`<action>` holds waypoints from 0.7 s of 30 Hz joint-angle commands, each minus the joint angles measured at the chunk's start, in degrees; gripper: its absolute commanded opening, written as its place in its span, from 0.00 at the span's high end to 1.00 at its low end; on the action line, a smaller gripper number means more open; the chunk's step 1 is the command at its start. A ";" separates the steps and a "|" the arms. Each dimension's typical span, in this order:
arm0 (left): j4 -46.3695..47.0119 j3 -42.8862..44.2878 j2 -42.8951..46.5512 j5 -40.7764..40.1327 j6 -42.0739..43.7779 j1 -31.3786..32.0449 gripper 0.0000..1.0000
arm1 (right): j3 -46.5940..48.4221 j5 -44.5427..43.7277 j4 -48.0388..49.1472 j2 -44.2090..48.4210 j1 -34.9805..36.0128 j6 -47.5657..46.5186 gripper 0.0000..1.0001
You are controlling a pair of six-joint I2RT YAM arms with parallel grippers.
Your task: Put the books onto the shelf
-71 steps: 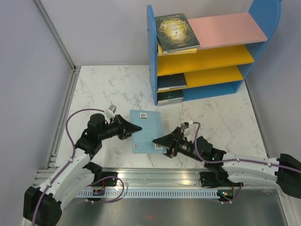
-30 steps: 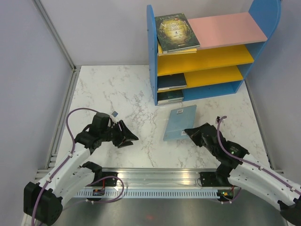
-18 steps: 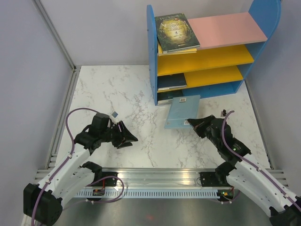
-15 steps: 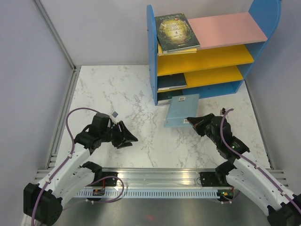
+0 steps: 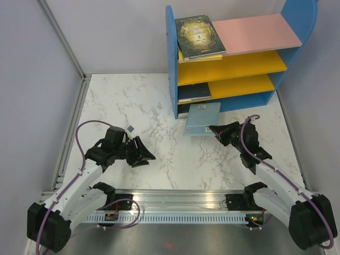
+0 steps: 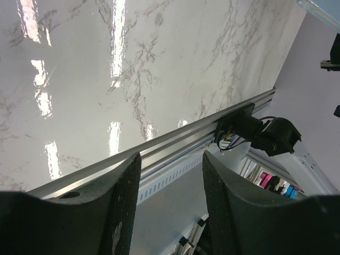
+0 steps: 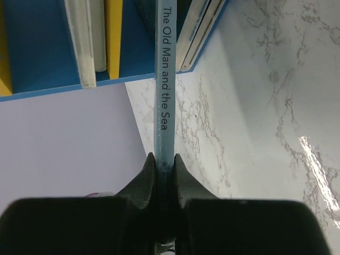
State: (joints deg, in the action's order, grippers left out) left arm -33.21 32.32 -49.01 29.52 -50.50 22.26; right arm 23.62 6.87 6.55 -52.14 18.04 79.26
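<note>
My right gripper [image 5: 213, 129] is shut on a thin teal-blue book [image 5: 202, 118] and holds it flat above the table. The book's far edge reaches the shelf's [image 5: 171, 64] bottom opening, over a dark book [image 5: 185, 110] lying there. In the right wrist view the spine [image 7: 163, 79], "The Old Man and the Sea", runs from my right gripper [image 7: 163, 160] to the shelf's blue board [image 7: 48, 53]. A dark green book [image 5: 199, 36] lies on the pink top over a yellow one [image 5: 204, 57]. A navy book [image 5: 194, 91] lies lower down. My left gripper [image 5: 150, 156] [image 6: 171, 155] is open and empty.
A metal rail [image 5: 175, 197] runs along the table's near edge, seen also in the left wrist view as the rail [image 6: 175, 143]. Grey walls close in the left and back. The shelf's right halves [image 5: 255, 58] hold no books.
The right arm has carried the teal-blue book from mid-table up to the shelf's bottom opening. The left gripper, earlier at the book's left edge, has drawn back left and stays still.
</note>
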 commanded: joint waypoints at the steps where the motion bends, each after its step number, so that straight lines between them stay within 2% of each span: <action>1: -0.54 2.58 -0.38 -2.18 2.95 -0.11 0.46 | 0.73 4.37 16.21 -3.39 -0.46 2.21 1.00; 8: -1.59 3.19 -0.64 -3.85 3.39 -0.20 0.46 | 5.11 7.97 23.60 -14.55 -1.08 1.16 1.00; 21: -5.55 8.02 -1.79 -8.16 5.59 -0.81 0.47 | 21.02 16.59 22.11 -41.17 -5.91 -6.31 0.99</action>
State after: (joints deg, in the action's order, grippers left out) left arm -37.17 37.32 -50.63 23.94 -48.01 22.11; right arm 39.94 20.75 24.88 -88.60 12.34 75.07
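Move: Pinched by its near right corner, the light blue book is bound for the top of the dark book stack in the shelf's bottom compartment, whose middle is about 17 cm ahead of the right hand, 10 cm left and 6 below. The navy books on the board above lie about 18 cm ahead, 9 left and 3 above; the shelf's left side panel stands roughly 16 ahead, 17 left, its middle some 10 higher. From the idle left hand the stack is about 30 cm ahead, 17 right, 8 below. Keeping its pinch on the near right corner of the light blue book, the right hand feeds it far edge first into the bottom compartment, over the dark stack and under the lower yellow board. It first eases down, left and forward together, then drives almost straight forward, about 10 cm in all, swinging roughly 10 degrees counter-clockwise. ##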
